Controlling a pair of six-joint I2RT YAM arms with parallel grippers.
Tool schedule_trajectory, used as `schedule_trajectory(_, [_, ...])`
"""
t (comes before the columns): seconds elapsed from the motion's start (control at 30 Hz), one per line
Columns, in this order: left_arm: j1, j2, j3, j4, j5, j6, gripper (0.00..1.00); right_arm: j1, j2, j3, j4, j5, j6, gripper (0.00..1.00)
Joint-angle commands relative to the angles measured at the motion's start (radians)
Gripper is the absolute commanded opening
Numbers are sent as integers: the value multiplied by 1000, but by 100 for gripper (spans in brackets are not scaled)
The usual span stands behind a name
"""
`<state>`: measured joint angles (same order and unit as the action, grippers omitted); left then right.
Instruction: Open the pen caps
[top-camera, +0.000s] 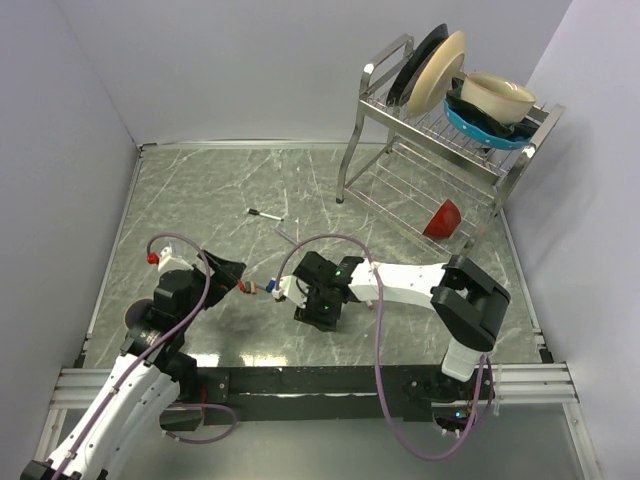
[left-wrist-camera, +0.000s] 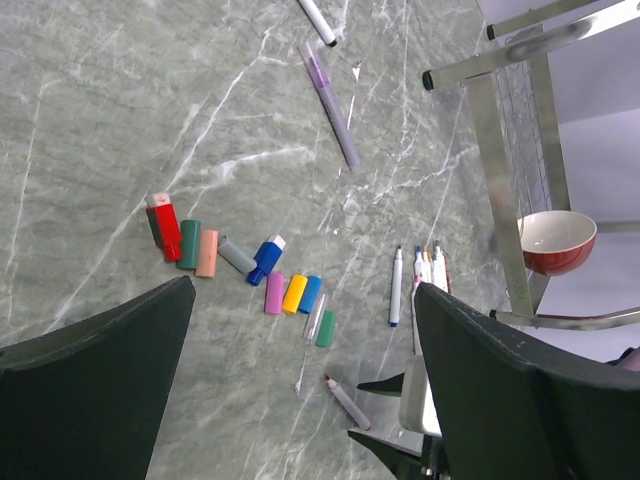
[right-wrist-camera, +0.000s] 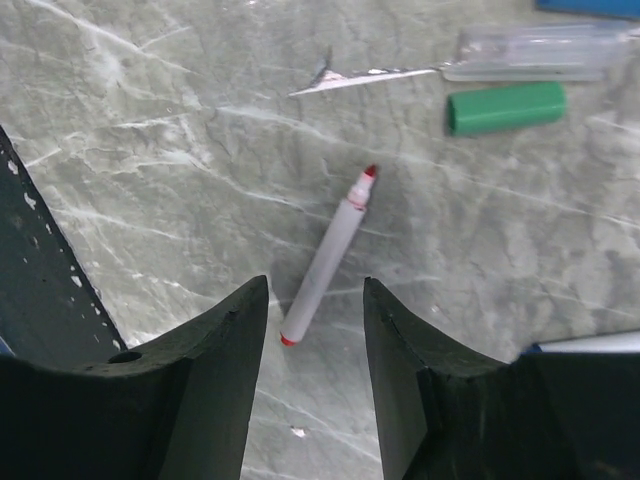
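Loose pen caps lie in a row on the marble table: red (left-wrist-camera: 165, 225), green (left-wrist-camera: 189, 244), salmon (left-wrist-camera: 207, 253), grey (left-wrist-camera: 238, 255), pink (left-wrist-camera: 275, 293), yellow (left-wrist-camera: 294, 294), blue (left-wrist-camera: 311, 294), clear (left-wrist-camera: 316, 315) and another green cap (left-wrist-camera: 326, 329), which also shows in the right wrist view (right-wrist-camera: 505, 108). An uncapped white pen with a red nib (right-wrist-camera: 330, 260) lies flat. My right gripper (right-wrist-camera: 316, 300) is open and low, its fingers on either side of that pen's rear end, not touching it. My left gripper (left-wrist-camera: 305, 290) is open and empty, above the caps.
A bundle of pens (left-wrist-camera: 420, 270) lies right of the caps. A purple pen (left-wrist-camera: 333, 105) and a black-tipped pen (top-camera: 266, 215) lie farther back. A metal dish rack (top-camera: 440, 150) with plates and bowls stands at the back right, a red bowl (top-camera: 443, 218) on its lower shelf.
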<state>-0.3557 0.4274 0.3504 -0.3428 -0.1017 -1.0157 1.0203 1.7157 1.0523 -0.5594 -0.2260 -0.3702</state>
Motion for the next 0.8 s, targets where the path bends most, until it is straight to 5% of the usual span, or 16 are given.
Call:
schedule_trajectory(0.0, [1,-13,-11,22,7,-6,98,23,30,-2,24,33,20,50])
schedule_trajectory(0.13, [3,-16,-16,19,7,-6,98,35,51,-2,27,101,24,43])
schedule_trajectory(0.47, [3,-13,-28,30,10,0,98,-31,45,-15,1,169,-2,0])
schedule_trajectory(0.77, [3,-22,-45,44,23,-3,98,-140,-36,-5,-48,33,-29,0])
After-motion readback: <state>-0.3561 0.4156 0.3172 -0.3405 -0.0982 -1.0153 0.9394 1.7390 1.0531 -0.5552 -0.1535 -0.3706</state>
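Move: The uncapped red pen lies just under my open right fingers: its middle is about 2 cm ahead, 1 cm to the left and 2 cm below, with its tip pointing forward and left. From the same hand, the loose green cap lies about 7 cm ahead and 3 cm left, and the blue-ended pen about 9 cm ahead and 6 cm right. From my left hand the red pen is roughly 15 cm right, 7 cm back and 13 cm below. I sink my right hand about 1 cm over the red pen's rear half, then ease forward as I shut my half-open fingers and pinch the barrel between the tips. Keeping that grip and staying low, I carry it forward and to the right towards the blue-ended pen, ending some 3.5 cm ahead of my start, with a slight clockwise turn. ##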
